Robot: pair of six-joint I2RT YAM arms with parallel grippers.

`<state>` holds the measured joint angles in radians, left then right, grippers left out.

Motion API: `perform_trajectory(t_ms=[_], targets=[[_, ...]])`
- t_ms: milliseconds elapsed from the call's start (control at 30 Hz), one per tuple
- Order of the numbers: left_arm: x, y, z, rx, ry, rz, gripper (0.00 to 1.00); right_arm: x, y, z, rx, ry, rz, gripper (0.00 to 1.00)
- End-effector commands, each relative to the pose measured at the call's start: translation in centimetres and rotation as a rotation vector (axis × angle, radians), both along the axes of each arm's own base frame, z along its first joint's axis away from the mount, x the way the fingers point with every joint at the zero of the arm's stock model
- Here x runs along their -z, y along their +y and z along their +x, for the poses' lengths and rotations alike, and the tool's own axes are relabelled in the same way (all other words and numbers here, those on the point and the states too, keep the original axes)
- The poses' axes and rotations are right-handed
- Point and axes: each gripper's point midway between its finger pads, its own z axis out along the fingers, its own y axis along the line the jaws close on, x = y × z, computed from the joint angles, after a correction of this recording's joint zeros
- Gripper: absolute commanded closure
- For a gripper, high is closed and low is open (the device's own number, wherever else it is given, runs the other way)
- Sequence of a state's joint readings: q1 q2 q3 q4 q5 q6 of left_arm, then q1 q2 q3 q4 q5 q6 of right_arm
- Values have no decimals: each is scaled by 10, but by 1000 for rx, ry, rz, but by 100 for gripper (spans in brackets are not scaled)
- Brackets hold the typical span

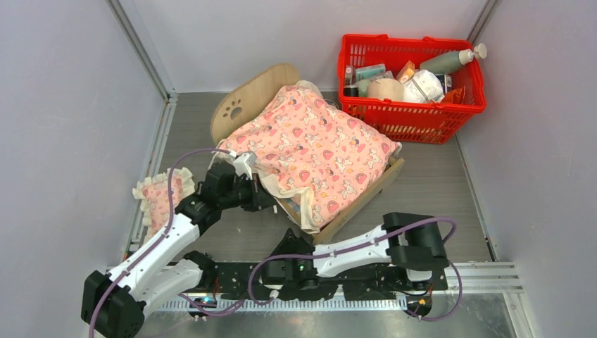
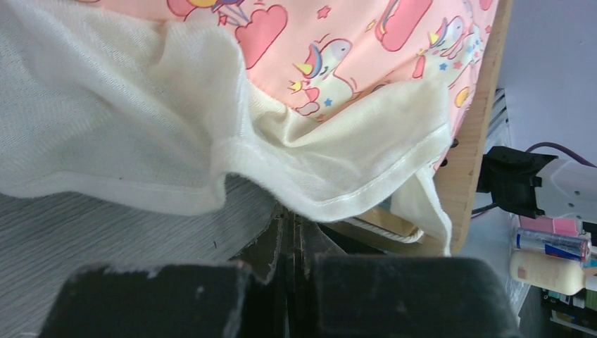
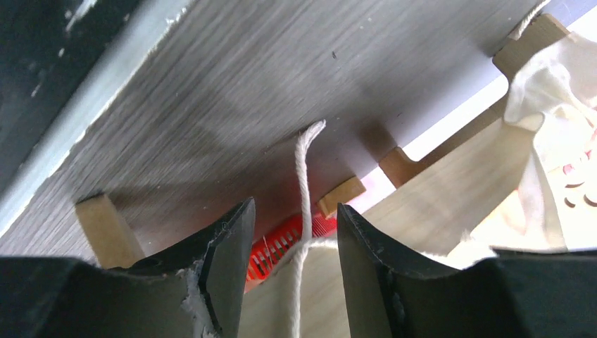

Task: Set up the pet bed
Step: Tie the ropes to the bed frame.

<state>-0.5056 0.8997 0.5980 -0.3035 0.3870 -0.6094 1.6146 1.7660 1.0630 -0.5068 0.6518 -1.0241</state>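
The pet bed (image 1: 255, 94) stands mid-table, its arched headboard with the paw cutout at the far left. A pink patterned blanket (image 1: 317, 148) with a cream frill covers its top. My left gripper (image 1: 266, 202) is at the bed's near-left side and is shut. In the left wrist view its tips (image 2: 292, 220) meet just under the blanket frill (image 2: 338, 176), and nothing shows pinched between them. My right gripper (image 1: 291, 241) is at the bed's near foot corner. It stands open (image 3: 296, 225) with a loose white cord (image 3: 303, 176) hanging between the fingers, against the plywood frame (image 3: 436, 183).
A small pink frilled pillow (image 1: 160, 198) lies by the left wall. A red basket (image 1: 394, 116) full of bottles and packets stands at the back right. Grey walls close in both sides. A can and a bottle (image 2: 550, 244) lie beyond the bed's wooden edge.
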Motion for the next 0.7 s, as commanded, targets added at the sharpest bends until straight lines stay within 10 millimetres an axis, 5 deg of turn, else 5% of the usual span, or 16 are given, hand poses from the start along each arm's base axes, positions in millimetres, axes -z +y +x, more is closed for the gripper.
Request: perform_trajectory(t_ms=[0,200,500,567,633,667], targets=[[-30,-9,5,34,-50,-59,100,-8,12,14,-10,-134,-72,47],[-30,-9,3,42,-43,-64,100,7,3,45,57,-231,-243,47],[-29,-6,4,27,-47,-53,100,29,-17,66,93,-184,-361,50],[-28,-5,4,22,-47,-50,100,29,-16,67,97,-173,-352,58],[-26,-4,3,21,-43,-46,100,24,-12,68,98,-176,-322,89],[-25,-3,3,17,-42,-42,100,23,-6,67,94,-169,-287,92]])
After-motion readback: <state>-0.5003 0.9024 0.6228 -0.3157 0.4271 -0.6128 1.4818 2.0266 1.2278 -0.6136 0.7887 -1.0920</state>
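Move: The hanging white rope end lies about 6 cm ahead of the right hand, 1 cm to its right and 3 cm below, showing between the open fingers. The cover's loose hem corner is some 4 cm ahead and 3 cm right of that hand, roughly level in height; the bed frame's near corner stands about 7 cm to its right, level fore and aft, a little lower. From the left hand the rope end is about 3 cm back, 5 cm right and 9 cm below. The hanging rope end is taken by the right hand, which reaches forward about 6 cm and sinks some 3 cm under the cover's edge by the bed frame. On the way its left side dips by about 15 degrees; only at the end of the reach do the half-open fingers close, pinching the rope. The left gripper stays shut on its part of the rope, rising about 1 cm early and then keeping still. ##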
